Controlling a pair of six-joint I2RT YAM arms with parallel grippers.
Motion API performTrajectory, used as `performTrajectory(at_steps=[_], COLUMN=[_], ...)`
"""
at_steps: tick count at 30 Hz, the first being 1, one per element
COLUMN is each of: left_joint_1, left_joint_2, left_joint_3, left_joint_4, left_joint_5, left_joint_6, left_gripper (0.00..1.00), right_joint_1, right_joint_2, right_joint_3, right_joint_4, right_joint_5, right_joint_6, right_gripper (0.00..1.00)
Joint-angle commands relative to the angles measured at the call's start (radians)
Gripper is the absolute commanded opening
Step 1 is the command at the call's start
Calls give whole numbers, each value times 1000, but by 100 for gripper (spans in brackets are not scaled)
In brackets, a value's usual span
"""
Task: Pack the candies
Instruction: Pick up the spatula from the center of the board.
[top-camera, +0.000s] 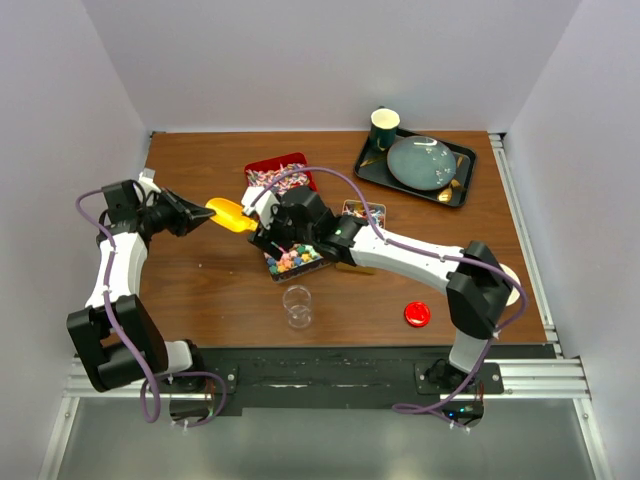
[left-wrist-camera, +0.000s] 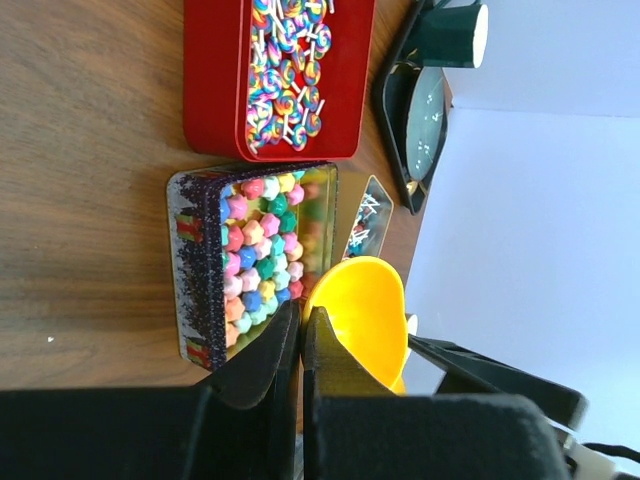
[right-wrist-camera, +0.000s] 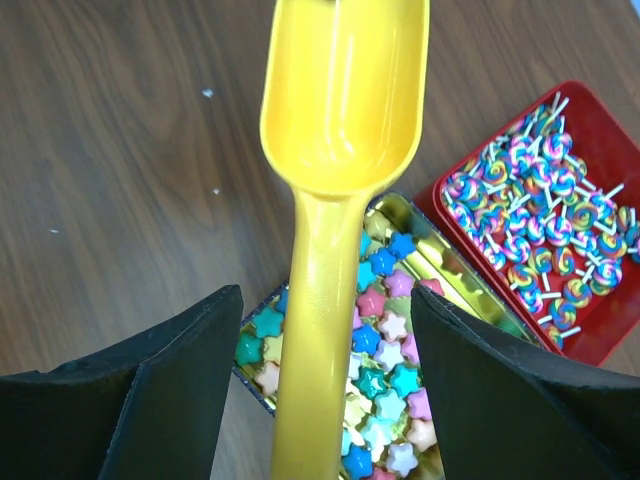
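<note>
A yellow scoop (top-camera: 228, 213) hangs over the table's middle left. My left gripper (left-wrist-camera: 301, 312) is shut on the rim of its bowl (left-wrist-camera: 365, 310). The scoop's handle (right-wrist-camera: 320, 330) runs between the fingers of my right gripper (right-wrist-camera: 325, 295), which stands open with a gap on each side. Below it lies a gold tin (right-wrist-camera: 455, 270) of star-shaped candies (right-wrist-camera: 385, 350), also visible in the overhead view (top-camera: 293, 260). A red tray (left-wrist-camera: 215, 80) of swirl lollipops (right-wrist-camera: 545, 210) sits just beyond the tin. A smaller tin of wrapped candies (top-camera: 363, 211) lies to the right.
A clear glass jar (top-camera: 297, 305) stands near the front edge, with a red round lid (top-camera: 417, 314) to its right. A black tray (top-camera: 462, 195) at the back right holds a plate (top-camera: 420, 163) and a dark cup (top-camera: 384, 126). White walls enclose the table.
</note>
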Motion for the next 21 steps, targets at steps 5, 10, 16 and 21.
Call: performTrajectory(at_steps=[5,10,16,21], left_joint_1=[13,14,14,17], left_joint_2=[-3,2,16,14], left_joint_3=[13,0,-9,14], left_joint_4=[52,65,95,126], left_joint_5=[67,77,93,80], left_joint_6=[-43,-52,-65,42], left_gripper=[0,0,0,50], right_joint_1=[3,3,3,-35], right_joint_2=[-13,-4,1,-37], right_joint_3=[35,37,38,61], right_joint_4=[48,46,45,-38], right_joint_5=[45,50,47,52], right_joint_6=[-12,-18,-31,-64], right_gripper=[65,55,30,0])
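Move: The yellow spatula hangs in the air with its scoop tip still in the left hand's fingers; its middle is about 4 cm back and 11 cm right of that hand, at about its height. The right hand's open fingers already straddle the handle, the spatula's middle practically at them. From the right hand, the star-candy tin sits some 4 cm ahead, 5 right and 15 below; the red lollipop box roughly 17 ahead, 4 right, equally low. Drifting only about 1 cm forward with hardly any turn, the right hand closes its fingers from either side and pinches the spatula's handle just behind the scoop. The left hand holds the scoop tip nearly in place, easing up just under 1 cm, then right at the end opens its fingers about a third of the way to let the rim go. ##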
